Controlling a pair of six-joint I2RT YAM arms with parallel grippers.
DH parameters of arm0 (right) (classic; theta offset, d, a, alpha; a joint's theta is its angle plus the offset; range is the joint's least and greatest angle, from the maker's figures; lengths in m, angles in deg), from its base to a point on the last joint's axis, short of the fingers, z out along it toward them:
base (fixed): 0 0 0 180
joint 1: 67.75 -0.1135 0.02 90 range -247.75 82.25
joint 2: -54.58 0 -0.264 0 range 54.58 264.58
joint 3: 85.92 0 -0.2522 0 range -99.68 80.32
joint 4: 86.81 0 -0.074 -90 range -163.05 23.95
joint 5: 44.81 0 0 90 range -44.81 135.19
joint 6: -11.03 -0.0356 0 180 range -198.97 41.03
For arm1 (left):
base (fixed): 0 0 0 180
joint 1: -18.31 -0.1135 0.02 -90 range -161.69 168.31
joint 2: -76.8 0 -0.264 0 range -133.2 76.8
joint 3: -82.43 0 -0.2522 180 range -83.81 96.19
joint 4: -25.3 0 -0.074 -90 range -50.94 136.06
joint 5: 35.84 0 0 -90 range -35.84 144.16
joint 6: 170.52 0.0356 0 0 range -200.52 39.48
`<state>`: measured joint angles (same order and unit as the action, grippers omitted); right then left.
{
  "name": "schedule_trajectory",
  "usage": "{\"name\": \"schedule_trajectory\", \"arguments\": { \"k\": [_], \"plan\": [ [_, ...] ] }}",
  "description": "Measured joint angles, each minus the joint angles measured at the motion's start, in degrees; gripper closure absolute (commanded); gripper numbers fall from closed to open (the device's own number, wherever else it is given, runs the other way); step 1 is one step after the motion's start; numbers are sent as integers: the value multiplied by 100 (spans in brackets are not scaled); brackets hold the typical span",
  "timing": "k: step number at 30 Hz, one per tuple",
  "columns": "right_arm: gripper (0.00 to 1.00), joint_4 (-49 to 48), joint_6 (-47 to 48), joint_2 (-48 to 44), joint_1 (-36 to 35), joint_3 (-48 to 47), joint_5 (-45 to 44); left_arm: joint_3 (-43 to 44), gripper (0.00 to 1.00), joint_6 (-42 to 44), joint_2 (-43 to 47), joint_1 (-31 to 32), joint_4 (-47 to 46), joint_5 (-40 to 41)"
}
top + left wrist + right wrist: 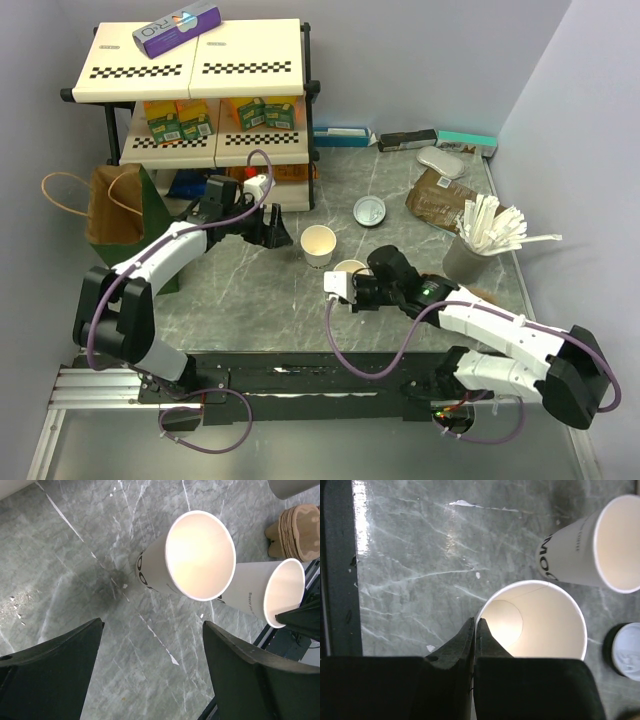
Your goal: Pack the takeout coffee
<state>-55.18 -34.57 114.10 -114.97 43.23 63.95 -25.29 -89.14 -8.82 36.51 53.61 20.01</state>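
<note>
Two white paper cups of the takeout coffee stand upright and empty on the grey marble table. My right gripper (475, 630) (360, 285) is shut on the near cup (540, 625) (350, 267), pinching its rim with one finger inside and one outside. The far cup (318, 245) (200, 555) (600, 545) stands free just beyond it. To the far cup's left, my left gripper (152, 622) (275, 228) hangs open with only bare table between its fingers. The left wrist view also shows the near cup (282, 592).
A cup lid (369, 211) (626, 650) lies behind the cups. A grey tumbler of white sticks (470, 255) and a brown packet (438, 198) are at the right. Stacked pulp trays (300, 530) sit to the right of the cups. A paper bag (110, 205) and shelf rack (200, 70) stand at the left.
</note>
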Motion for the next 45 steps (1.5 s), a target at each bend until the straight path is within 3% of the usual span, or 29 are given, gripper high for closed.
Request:
{"name": "schedule_trajectory", "arguments": {
  "k": [4,9,15,26,32,38,45],
  "plan": [
    [98,11,-286,170,31,-11,52,0,13,0,-61,0,9,0],
    [67,44,-555,197,92,-42,87,0,13,-7,-98,0,-2,-4],
    [53,796,-577,358,227,-616,111,2,14,-9,-127,0,-4,-11],
    [53,1731,-293,503,431,-2476,365,105,13,63,-122,0,46,-17],
    [52,1784,-2,1926,466,-3687,468,208,13,315,15,0,476,118],
    [44,2374,365,3379,474,-4640,520,203,13,343,535,-131,990,240],
    [44,2916,660,3735,472,-4743,531,-133,12,247,931,-444,1019,417]
  ]
}}
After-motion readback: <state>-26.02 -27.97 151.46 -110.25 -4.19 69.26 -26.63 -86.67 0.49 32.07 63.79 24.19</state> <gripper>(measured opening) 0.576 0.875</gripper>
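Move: The right gripper pinches the near rim of one paper cup, its middle about 4 cm ahead and 5 cm below. The standing cup is some 11 cm ahead, 7 cm left and 5 cm below; the round white lid lies about 17 cm ahead, 4 cm right and 9 cm down. From the open left gripper, that standing cup is roughly 3 cm back, 9 cm right and 5 cm below. Ease the right gripper down about 1 cm, open it a bit over halfway to let go of the cup's rim, and lift it clear by some 12 cm. Carry it forward and left over to the standing cup, then sink about 8 cm towards its near rim, tipping the fingers steeper. Late on, draw the open left gripper about 5 cm left, away from the cups. ##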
